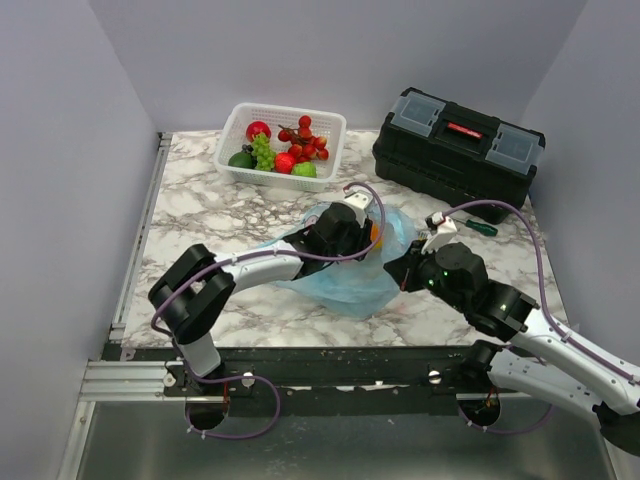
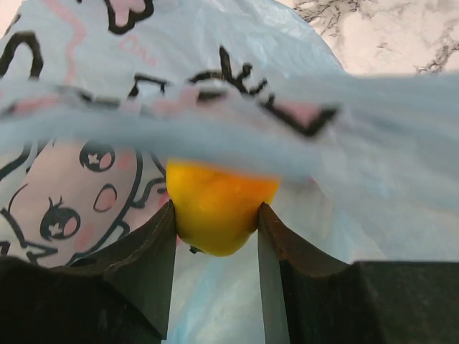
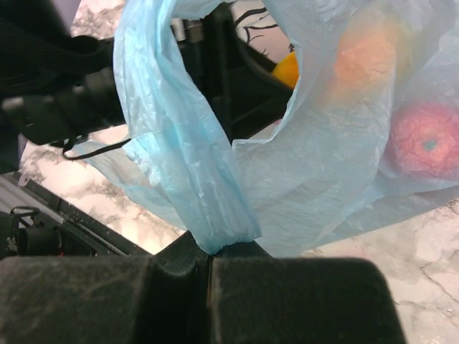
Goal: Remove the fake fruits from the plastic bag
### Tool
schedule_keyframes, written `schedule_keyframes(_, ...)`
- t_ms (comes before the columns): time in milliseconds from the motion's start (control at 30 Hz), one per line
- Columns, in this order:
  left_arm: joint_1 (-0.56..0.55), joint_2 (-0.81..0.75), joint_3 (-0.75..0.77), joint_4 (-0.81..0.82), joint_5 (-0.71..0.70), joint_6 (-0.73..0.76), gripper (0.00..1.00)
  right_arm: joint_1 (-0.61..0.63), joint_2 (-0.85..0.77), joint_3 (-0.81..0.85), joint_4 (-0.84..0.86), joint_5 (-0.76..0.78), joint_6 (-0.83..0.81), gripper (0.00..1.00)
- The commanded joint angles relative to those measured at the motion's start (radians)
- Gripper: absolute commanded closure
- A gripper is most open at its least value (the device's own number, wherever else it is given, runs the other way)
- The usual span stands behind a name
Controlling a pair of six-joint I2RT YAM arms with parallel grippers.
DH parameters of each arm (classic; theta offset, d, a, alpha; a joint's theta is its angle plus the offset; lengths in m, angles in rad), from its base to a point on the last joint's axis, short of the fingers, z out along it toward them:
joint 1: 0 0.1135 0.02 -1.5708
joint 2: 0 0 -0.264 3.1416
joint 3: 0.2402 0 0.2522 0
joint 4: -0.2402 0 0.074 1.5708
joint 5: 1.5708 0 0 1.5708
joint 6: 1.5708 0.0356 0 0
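The light-blue plastic bag (image 1: 345, 285) lies at the table's middle, its mouth held up. My left gripper (image 1: 372, 232) reaches into the mouth. In the left wrist view that gripper (image 2: 216, 215) is shut on a yellow-orange fake fruit (image 2: 215, 188), over the bag's printed film (image 2: 373, 143), with only the fruit's top behind a plain fold. My right gripper (image 3: 211, 251) is shut on a bunched handle of the bag (image 3: 193, 165). Through the film show a red fruit (image 3: 427, 140) and an orange one (image 3: 366, 61). Other fake fruits, a red apple (image 1: 258, 130), red berries (image 1: 308, 138) and green grapes (image 1: 263, 150), lie in a basket.
The white lattice basket (image 1: 335, 122) stands at the back, left of centre. A black toolbox (image 1: 458, 145) sits at the back right, with a green-handled screwdriver (image 1: 478, 226) in front of it. Grey walls close in both sides.
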Motion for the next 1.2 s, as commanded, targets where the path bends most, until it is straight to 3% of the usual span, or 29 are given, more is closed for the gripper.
schedule_keyframes(0,0.001,-0.085,-0.039,-0.070,0.047,-0.017,0.94,0.006,-0.006,0.017,-0.032,0.119,0.031,0.99)
schedule_keyframes(167,0.001,-0.149,-0.074,-0.115,0.097,-0.015,1.00,0.007,-0.020,0.023,-0.032,0.192,0.044,0.99)
schedule_keyframes(567,0.001,-0.410,-0.166,-0.170,0.057,-0.007,1.00,0.006,-0.007,0.017,-0.024,0.219,0.052,0.99)
schedule_keyframes(933,0.020,-0.607,-0.182,-0.199,-0.125,0.057,1.00,0.006,0.002,0.011,-0.016,0.215,0.063,0.99)
schedule_keyframes(1167,0.069,-0.737,-0.234,-0.177,-0.279,-0.001,1.00,0.007,0.013,0.009,-0.008,0.210,0.062,0.99)
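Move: The white basket, where the other fruits lie, is about 26 cm ahead of the left hand, 20 cm to its left and 5 cm lower; this hand already grips the mango inside the plastic bag. The red fruit still in the bag is level with the left hand, about 9 cm to its right and 6 cm below. From the right hand, shut on the bag's rim, the basket is roughly 38 cm ahead, 23 cm left and 16 cm below. The mango, still pinched in the left fingers, is first drawn back and left some 5 cm out through the bag's mouth, then lifted steeply and farther left, ending about 14 cm higher as the fingers tip up some 15 degrees. Early on the right hand, keeping its pinch on the rim, shifts a few centimetres right and forward, turning clockwise, then holds there. ##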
